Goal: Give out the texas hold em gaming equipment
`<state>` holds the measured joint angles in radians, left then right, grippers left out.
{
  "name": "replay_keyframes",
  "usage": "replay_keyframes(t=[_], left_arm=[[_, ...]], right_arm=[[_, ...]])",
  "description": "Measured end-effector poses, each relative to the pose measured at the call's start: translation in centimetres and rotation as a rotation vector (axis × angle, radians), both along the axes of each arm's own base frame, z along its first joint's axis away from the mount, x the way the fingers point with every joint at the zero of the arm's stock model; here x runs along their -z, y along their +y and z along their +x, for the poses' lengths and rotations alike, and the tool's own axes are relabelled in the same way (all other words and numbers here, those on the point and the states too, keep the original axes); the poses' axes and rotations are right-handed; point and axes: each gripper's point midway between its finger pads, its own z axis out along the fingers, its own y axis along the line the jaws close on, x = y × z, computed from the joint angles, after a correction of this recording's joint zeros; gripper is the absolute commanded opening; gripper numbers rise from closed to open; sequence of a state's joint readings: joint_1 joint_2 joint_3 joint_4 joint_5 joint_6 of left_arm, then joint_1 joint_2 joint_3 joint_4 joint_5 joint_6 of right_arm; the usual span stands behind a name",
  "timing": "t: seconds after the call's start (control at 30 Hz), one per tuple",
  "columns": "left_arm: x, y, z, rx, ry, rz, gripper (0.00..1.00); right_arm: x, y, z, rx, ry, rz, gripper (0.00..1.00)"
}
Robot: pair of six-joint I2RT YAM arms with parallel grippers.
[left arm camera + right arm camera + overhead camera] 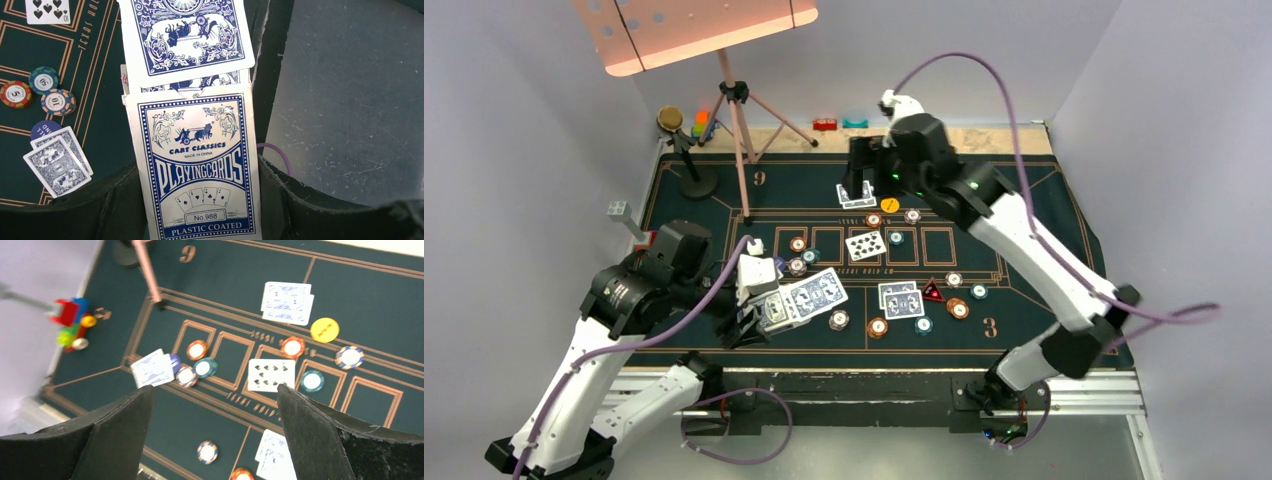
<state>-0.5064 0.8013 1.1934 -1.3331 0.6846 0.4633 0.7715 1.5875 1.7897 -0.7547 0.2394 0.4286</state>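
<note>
My left gripper (pixel 762 312) is shut on a blue-and-white playing card box (pixel 197 170) at the mat's near left. A patterned-back card (pixel 185 35) sticks out of the box's far end. My right gripper (pixel 215 390) stands open and empty above the far middle of the mat, over a face-down pair of cards (pixel 287 302). A yellow disc (pixel 324 330) lies beside that pair. A face-up ten (pixel 271 375) sits in the centre row among poker chips (pixel 197 349). Another face-down pair (pixel 57 160) partly covers a blue disc (pixel 44 130). A red triangular marker (pixel 933 292) lies next to a third pair (pixel 901 298).
The dark green mat (pixel 1044 200) covers the table. A pink music stand's tripod (pixel 742 130) and a dark round-based stand (pixel 692 170) rise at the far left. Colourful toy blocks (pixel 72 322) sit off the mat's left corner. More chips (pixel 958 308) lie near right.
</note>
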Motion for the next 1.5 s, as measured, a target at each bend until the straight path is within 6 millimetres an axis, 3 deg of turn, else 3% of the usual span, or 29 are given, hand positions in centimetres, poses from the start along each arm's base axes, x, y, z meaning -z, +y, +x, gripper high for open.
replay_keyframes(t=[0.1, 0.2, 0.33, 0.5, 0.7, 0.83, 1.07, 1.3, 1.5], left_arm=[[0.0, 0.0, 0.0, 0.000, 0.001, 0.001, 0.00], [0.1, 0.0, 0.1, 0.000, 0.005, 0.002, 0.00], [0.1, -0.1, 0.2, 0.000, 0.004, 0.002, 0.00], [0.1, -0.2, 0.3, -0.001, 0.009, 0.004, 0.00], [0.2, -0.2, 0.4, -0.004, 0.018, 0.007, 0.00], [0.3, -0.3, 0.5, -0.005, 0.023, 0.009, 0.00], [0.3, -0.3, 0.5, -0.005, 0.023, 0.009, 0.00], [0.3, -0.2, 0.5, -0.009, 0.023, 0.014, 0.00], [0.3, -0.2, 0.6, -0.011, 0.020, 0.017, 0.00]], right_arm=[[-2.5, -1.3, -3.6, -0.072, 0.007, 0.141, 0.98], [-2.9, -0.8, -7.2, -0.183, 0.051, 0.258, 0.98], [-0.5, 0.7, -11.2, -0.314, 0.181, 0.381, 0.98], [3.3, 2.5, -14.3, -0.403, 0.365, 0.455, 0.98], [2.3, 4.7, -17.3, -0.518, 0.412, 0.520, 0.98], [2.2, 6.1, -18.5, -0.570, 0.433, 0.537, 0.77], [4.5, 6.5, -19.0, -0.560, 0.508, 0.509, 0.60], [4.6, 6.0, -19.3, -0.554, 0.512, 0.495, 0.12], [3.5, 5.0, -19.1, -0.519, 0.477, 0.475, 0.09]])
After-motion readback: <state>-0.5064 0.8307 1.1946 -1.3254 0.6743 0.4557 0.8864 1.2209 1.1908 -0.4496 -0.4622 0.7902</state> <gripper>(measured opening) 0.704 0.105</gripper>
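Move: The top card jutting from the deck box in the left hand is about 20 cm back from the right hand, 9 cm to its left and some 4 cm lower. On the table, roughly 28 cm below the right hand, the ten of spades lies 3 cm ahead and 2 cm left, the blue-and-white chips 14 cm back and 8 cm left. From the left hand, the top card is about 9 cm right, 3 cm ahead and 6 cm down. The right fingers shut on the free end of the top card in the left hand's deck, after the open right hand swings back about 19 cm towards it, also left and, after a small early rise, down, the wrist turning counter-clockwise some 30 degrees and tipping. While closing, it starts drawing slightly right and up; the left hand keeps hold of the box almost still. ##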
